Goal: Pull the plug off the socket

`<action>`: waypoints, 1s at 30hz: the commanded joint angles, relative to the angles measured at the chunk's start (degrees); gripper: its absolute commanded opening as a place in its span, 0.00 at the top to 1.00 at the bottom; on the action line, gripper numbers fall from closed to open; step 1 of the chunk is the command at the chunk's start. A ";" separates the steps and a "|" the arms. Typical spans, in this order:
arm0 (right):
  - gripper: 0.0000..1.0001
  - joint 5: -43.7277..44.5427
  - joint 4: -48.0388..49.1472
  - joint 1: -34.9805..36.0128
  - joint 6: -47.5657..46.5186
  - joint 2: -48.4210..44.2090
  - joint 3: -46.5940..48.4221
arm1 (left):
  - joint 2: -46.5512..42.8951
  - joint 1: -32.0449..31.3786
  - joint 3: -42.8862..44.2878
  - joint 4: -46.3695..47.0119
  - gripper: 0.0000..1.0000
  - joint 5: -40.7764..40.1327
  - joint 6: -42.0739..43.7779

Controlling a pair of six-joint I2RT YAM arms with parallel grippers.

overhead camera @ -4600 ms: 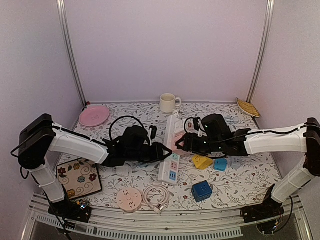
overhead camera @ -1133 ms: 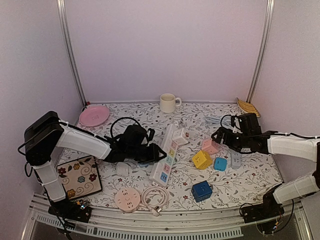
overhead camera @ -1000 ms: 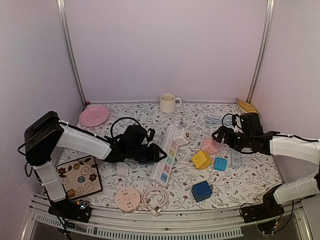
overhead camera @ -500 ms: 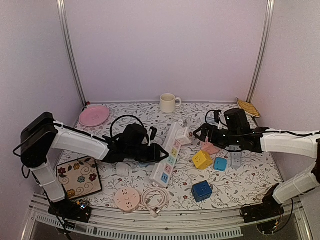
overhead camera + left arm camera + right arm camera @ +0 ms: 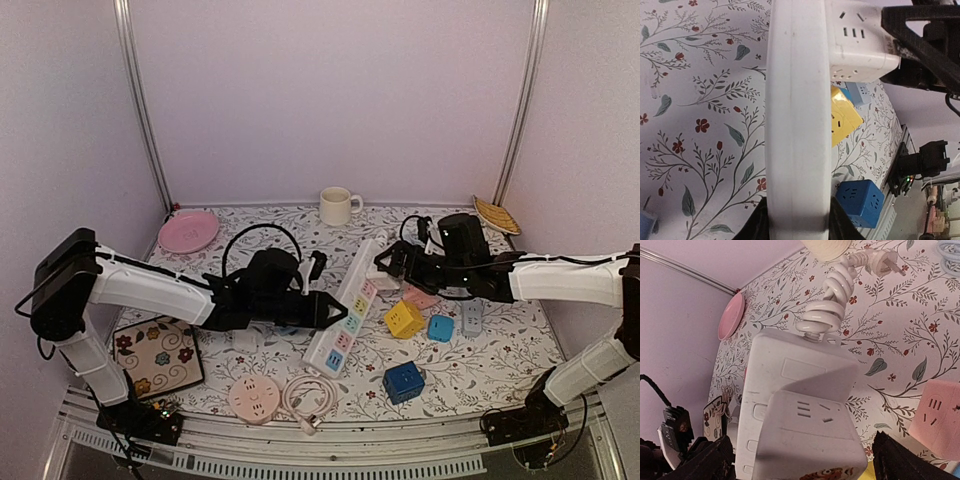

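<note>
The socket is a long white power strip (image 5: pixel 345 320) with coloured outlets, held slantwise above mid-table. My left gripper (image 5: pixel 325 308) is shut on its near half, and in the left wrist view the strip (image 5: pixel 797 125) runs edge-on between the jaws (image 5: pixel 797 227). The plug is a white cube adapter (image 5: pixel 381 270) seated at the strip's far end. My right gripper (image 5: pixel 386 262) is open, its fingers standing either side of the cube with gaps. In the right wrist view the cube (image 5: pixel 810 440) fills the space between the black fingertips (image 5: pixel 715 460), on the strip (image 5: pixel 785 375).
A yellow cube (image 5: pixel 403 318), pink cube (image 5: pixel 422 297), blue cube (image 5: pixel 404 381) and small adapters (image 5: pixel 440 328) lie right of the strip. A round pink socket (image 5: pixel 256 398) and coiled cable (image 5: pixel 312 392) sit at the front. Mug (image 5: pixel 336 205) and pink plate (image 5: pixel 188 231) are at the back.
My right arm has swung left from the table's right side until its open jaws straddle the white cube. The strip's far end has shifted right in my left gripper.
</note>
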 commanded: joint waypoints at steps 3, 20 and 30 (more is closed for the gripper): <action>0.09 -0.89 4.37 0.96 2.66 0.17 0.04 | -4.31 -2.19 3.23 8.48 1.00 -2.14 4.36; 0.74 -3.51 9.02 2.41 6.64 -1.97 -3.28 | -2.36 -3.11 4.22 -3.29 1.00 -19.52 1.28; 0.78 -3.69 8.68 2.44 6.07 -4.25 -3.88 | -0.80 -0.08 4.18 -6.68 1.00 -19.69 -1.14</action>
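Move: The white plug is already between the right hand's open fingers, about 1 cm to its left and 1 cm below. From that hand, the pink cube lies some 8 cm right and 1 cm back, the yellow cube 4 cm right and 8 cm back, both about 11 cm lower. The left hand holds the power strip; from it the plug is about 8 cm ahead, 13 cm right and 3 cm up. Staying within 1 cm, the right fingers close about a third and pinch the plug; the left keeps the strip. ##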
